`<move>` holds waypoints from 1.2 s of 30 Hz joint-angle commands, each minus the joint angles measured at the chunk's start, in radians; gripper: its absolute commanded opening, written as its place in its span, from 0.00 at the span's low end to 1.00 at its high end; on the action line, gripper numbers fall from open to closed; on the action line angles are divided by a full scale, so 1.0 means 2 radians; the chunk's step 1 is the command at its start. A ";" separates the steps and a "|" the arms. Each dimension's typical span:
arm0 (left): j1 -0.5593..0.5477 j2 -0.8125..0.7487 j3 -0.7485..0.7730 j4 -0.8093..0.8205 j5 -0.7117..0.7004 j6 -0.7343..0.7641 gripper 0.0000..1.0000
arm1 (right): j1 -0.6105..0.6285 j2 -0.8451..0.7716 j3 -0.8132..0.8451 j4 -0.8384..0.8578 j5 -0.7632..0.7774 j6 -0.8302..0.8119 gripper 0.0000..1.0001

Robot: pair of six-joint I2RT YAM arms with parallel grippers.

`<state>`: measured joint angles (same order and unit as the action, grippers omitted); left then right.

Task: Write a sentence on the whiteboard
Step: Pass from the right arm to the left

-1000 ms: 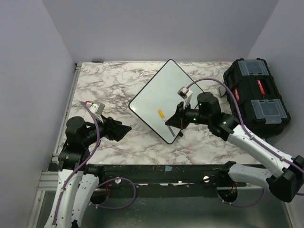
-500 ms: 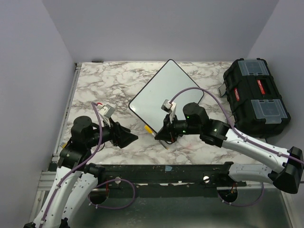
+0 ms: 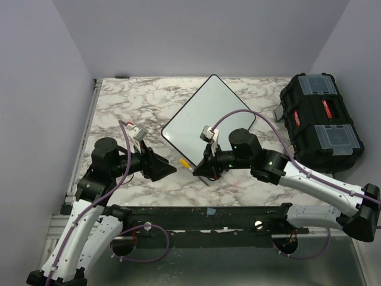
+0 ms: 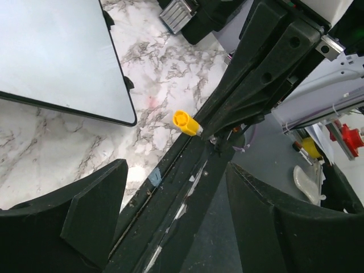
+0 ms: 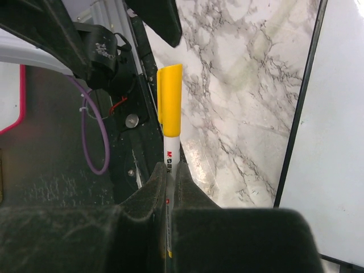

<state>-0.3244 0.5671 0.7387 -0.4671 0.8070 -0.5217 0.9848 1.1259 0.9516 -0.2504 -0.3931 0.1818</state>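
The whiteboard (image 3: 208,116) lies tilted like a diamond on the marble table; its visible face is plain white and the sentence is out of view. It also shows in the wrist views, whiteboard (image 4: 57,51) and whiteboard (image 5: 341,114). My right gripper (image 3: 199,170) hovers just off the board's near corner, shut on a white marker with a yellow cap (image 3: 186,162). The capped end points left at my left gripper (image 3: 166,170). From the right wrist, the marker (image 5: 169,108) sticks out between the closed fingers of the right gripper (image 5: 169,170). The left gripper (image 4: 177,170) is open and empty, with the yellow cap (image 4: 186,121) a short way ahead of it.
A black plastic toolbox (image 3: 321,122) stands at the right edge of the table. The black front rail (image 3: 208,214) of the table runs under both grippers. Grey walls close in the left, back and right sides.
My right gripper carried the marker from over the whiteboard to the left and nearer, off the board's near corner. My left gripper moved right toward the capped end.
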 commanded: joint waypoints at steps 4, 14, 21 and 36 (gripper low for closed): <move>-0.009 0.055 0.022 0.053 0.060 -0.018 0.69 | 0.007 0.009 0.023 -0.003 -0.028 -0.019 0.01; -0.026 0.097 0.029 0.072 0.089 -0.021 0.58 | 0.013 0.020 0.039 -0.015 -0.029 -0.035 0.01; -0.041 0.122 0.037 0.072 0.084 -0.019 0.45 | 0.016 0.028 0.043 -0.015 -0.033 -0.039 0.01; -0.053 0.114 0.030 0.070 0.056 -0.019 0.00 | 0.019 0.033 0.032 -0.006 0.018 -0.043 0.01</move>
<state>-0.4255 0.8276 0.7795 -0.3386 0.9436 -0.5648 1.0183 1.1988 1.0134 -0.2775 -0.4248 0.1028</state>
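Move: The marker is crosswise in the right gripper's shut fingertips, its middle about 1 cm left of that hand's point; the open left gripper waits some 9 cm to the left, level with it. From the left hand the marker's middle lies roughly 8 cm to the right, about level in height, its yellow cap end nearer. The whiteboard's middle is some 20 cm ahead of the left hand, 14 cm right and 22 cm below. The marker's yellow cap is met by the left gripper, which slides about 4 cm to the right towards it, turning some 15 degrees, mostly clockwise. Its wide-open fingers close gradually, then quickly at the end, and pinch the cap. The right hand keeps its grip on the white barrel and brings the marker about 1.5 cm left and slightly back to meet it. ##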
